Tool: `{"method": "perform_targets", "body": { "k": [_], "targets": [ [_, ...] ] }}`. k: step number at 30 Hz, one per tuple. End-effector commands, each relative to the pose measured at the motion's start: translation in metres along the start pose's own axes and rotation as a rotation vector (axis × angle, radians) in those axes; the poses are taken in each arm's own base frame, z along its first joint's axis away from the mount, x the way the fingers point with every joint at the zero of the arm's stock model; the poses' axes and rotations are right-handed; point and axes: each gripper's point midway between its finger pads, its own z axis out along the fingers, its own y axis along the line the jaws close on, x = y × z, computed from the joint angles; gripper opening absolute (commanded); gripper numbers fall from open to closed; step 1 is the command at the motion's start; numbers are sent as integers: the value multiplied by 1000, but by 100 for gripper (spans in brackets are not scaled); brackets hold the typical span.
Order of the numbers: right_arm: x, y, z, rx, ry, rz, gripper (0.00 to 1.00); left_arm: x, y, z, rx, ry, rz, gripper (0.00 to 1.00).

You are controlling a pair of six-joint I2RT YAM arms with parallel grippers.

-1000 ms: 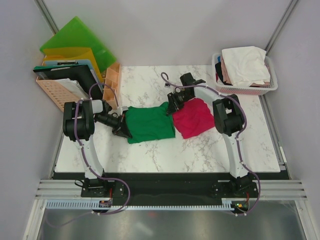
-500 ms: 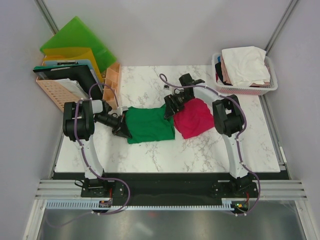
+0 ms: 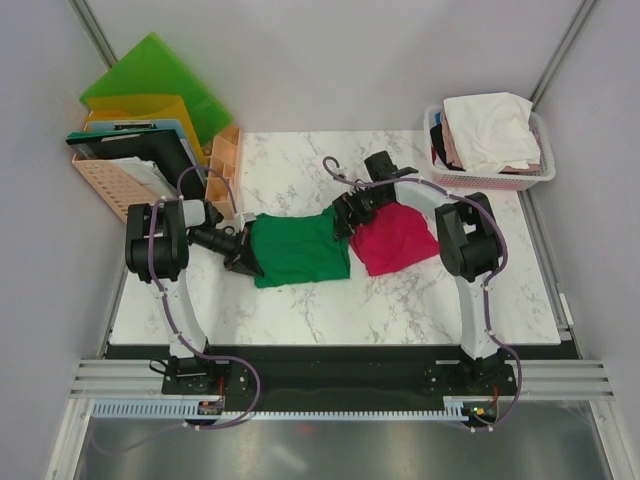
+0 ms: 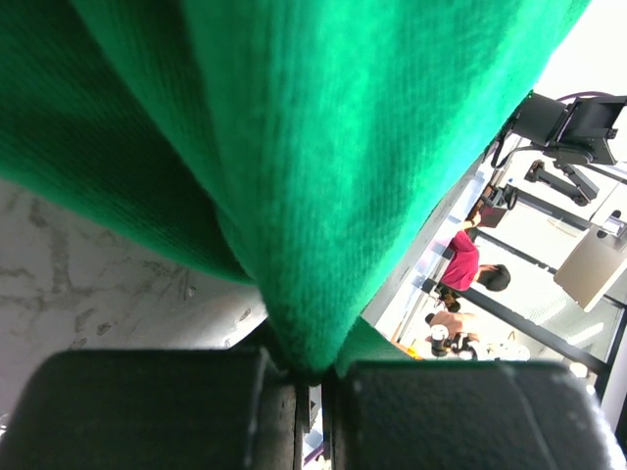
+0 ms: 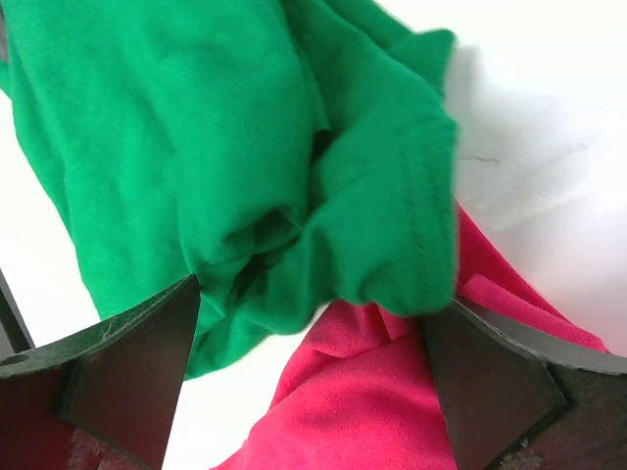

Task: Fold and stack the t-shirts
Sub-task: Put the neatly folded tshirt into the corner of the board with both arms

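Observation:
A deep green t-shirt (image 3: 297,248) lies folded in the middle of the marble table, and a magenta-red t-shirt (image 3: 392,237) lies bunched just to its right, touching it. My left gripper (image 3: 244,259) is shut on the green tee's left edge; in the left wrist view green cloth (image 4: 323,196) is pinched between the black pads (image 4: 157,411). My right gripper (image 3: 345,217) stands open over the seam between the two tees. In the right wrist view its fingers (image 5: 127,367) straddle a green fold (image 5: 392,225) lying over red cloth (image 5: 372,411), gripping nothing.
A white basket (image 3: 545,172) of white and pale pink tees stands at the back right. A peach crate (image 3: 110,180) with green and yellow folders, a dark bin and a small peach organiser (image 3: 224,160) crowd the back left. Walls close in on both sides.
My right gripper has opened wide and let go of the green tee's right corner. Its arm shifted slightly right. The left arm has held still.

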Motion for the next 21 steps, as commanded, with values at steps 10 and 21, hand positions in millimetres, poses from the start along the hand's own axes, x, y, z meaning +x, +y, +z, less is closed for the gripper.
{"method": "perform_targets", "body": {
  "k": [10,21],
  "targets": [
    [17,-64,-54,152,-53,37,98,-1,-3,-9,46,-26,-33,2],
    [16,-87,-84,187,-115,61,98,-2,-3,-9,46,-26,-30,2]
  ]
}}
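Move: To the right of the right hand and a little behind it lies the red t-shirt, its middle some 15 cm right, 6 cm back and 3 cm lower; its far left corner is already at the far finger. The green t-shirt's middle is about 12 cm left and 10 cm back of that hand, and the basket some 41 cm right and 18 cm farther out. From the left hand, the red t-shirt is roughly 36 cm right and 9 cm ahead. Sweeping level to the right by about 11 cm and forward by some 5, the wide-open right hand leaves the green t-shirt's far right corner and drags the red t-shirt along, its far finger still caught in the red corner; the wrist turns clockwise by about 15 degrees. The left hand stays put, keeping its pinch on the green t-shirt's near left corner. ##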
